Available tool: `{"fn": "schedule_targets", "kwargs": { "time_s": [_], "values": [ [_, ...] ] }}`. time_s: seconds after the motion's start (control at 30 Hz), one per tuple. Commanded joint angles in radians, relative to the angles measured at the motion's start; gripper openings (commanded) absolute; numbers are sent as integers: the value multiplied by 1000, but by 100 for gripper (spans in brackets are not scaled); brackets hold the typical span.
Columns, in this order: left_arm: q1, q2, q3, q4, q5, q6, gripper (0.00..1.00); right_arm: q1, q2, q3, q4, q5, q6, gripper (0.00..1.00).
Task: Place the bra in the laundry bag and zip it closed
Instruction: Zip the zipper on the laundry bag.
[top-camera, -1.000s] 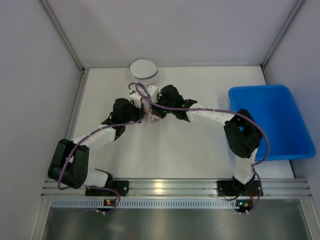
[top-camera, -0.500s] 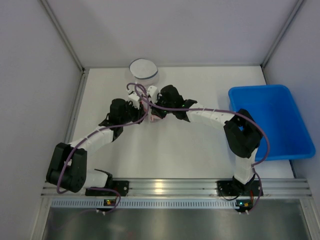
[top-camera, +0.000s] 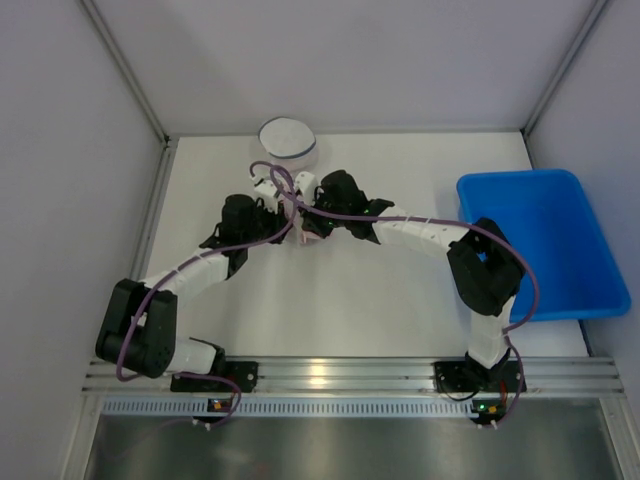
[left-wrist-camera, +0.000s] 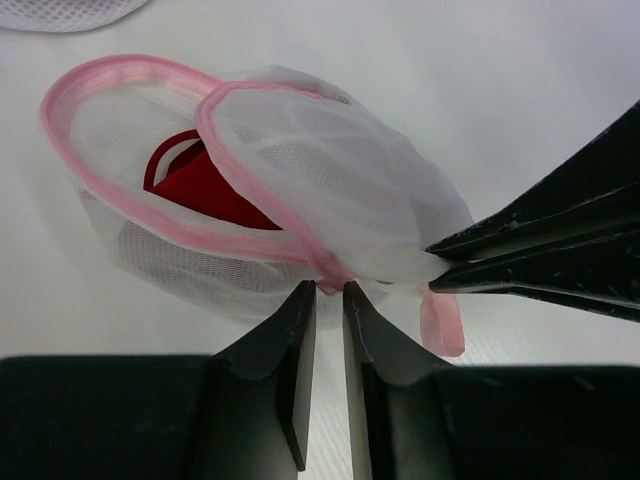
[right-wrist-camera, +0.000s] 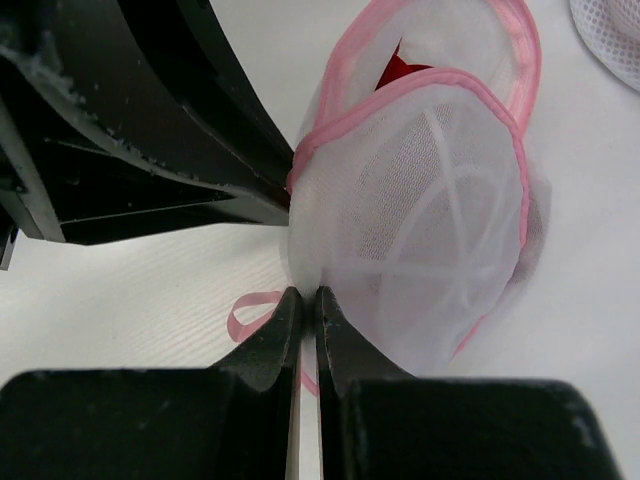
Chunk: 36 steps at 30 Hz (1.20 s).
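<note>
The laundry bag (left-wrist-camera: 330, 180) is a round white mesh pouch with pink trim, lying on the table with its lid part open. The red bra (left-wrist-camera: 200, 185) shows inside through the gap, and also in the right wrist view (right-wrist-camera: 405, 68). My left gripper (left-wrist-camera: 330, 290) has its tips a narrow gap apart, with the pink zip edge just beyond them. My right gripper (right-wrist-camera: 307, 295) is shut on the white mesh at the bag's (right-wrist-camera: 440, 200) near edge. From above, both grippers (top-camera: 285, 215) (top-camera: 312, 215) meet at the bag (top-camera: 305, 228).
A second round white mesh pouch (top-camera: 287, 138) stands just behind the bag. A blue bin (top-camera: 540, 240) sits at the right side of the table. A pink ribbon loop (left-wrist-camera: 442, 325) hangs from the bag onto the table.
My left gripper's jaws have drawn slightly closer together at the pink edge, and the left arm has shifted a little. The right arm and the bag have stayed in place.
</note>
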Motion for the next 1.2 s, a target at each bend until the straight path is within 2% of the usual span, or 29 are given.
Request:
{"fn": "schedule_targets", "kwargs": {
  "time_s": [0.0,0.23,0.5,0.6,0.8,0.93,1.0,1.03,1.07,1.17],
  "values": [
    [13,-5,37,31,-23,-16,22,-4,-4,2,9,-20,3,0],
    [43,-26,23,-23,17,29,0,-7,5,9,12,-5,-1,0],
    [84,-39,49,-98,144,113,0,-29,8,11,14,1,-27,0],
    [92,-22,89,-182,137,103,0,-32,3,0,29,1,-67,0],
    [203,30,160,-242,184,69,0,-47,-12,-37,65,3,-176,0],
    [250,44,195,-295,233,96,0,-65,-7,-31,65,-2,-236,0],
    [250,41,204,-313,336,106,0,-79,3,3,51,-3,-256,0],
    [250,41,201,-313,370,95,0,-79,5,18,39,1,-262,3],
    [250,43,200,-314,420,84,0,-79,3,37,26,3,-265,16],
    [231,37,192,-318,471,29,0,-79,-21,72,-12,-20,-259,36]
  ]
}}
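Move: The zipper pull lies practically between the left fingertips, about 1 cm ahead, 1 cm right and 1 cm below the left hand point. The red bra shows in the open mouth some 7 cm ahead and 2 cm left; the pink end tab is about 4 cm back and 4 cm right. The right hand, gripping the mesh by the closed end, has the pull about 3 cm left and 2 cm ahead. Shut the left gripper on the zipper pull, then draw it left along the zip, about 4 cm at most, easing back by 1 cm at the end, rising slightly and tipping the fingers down roughly 10 degrees. Keep the right gripper clamped on the bag end at first, let it follow forward nearly 3 cm and slightly right, tilting up, and open it at the last. ##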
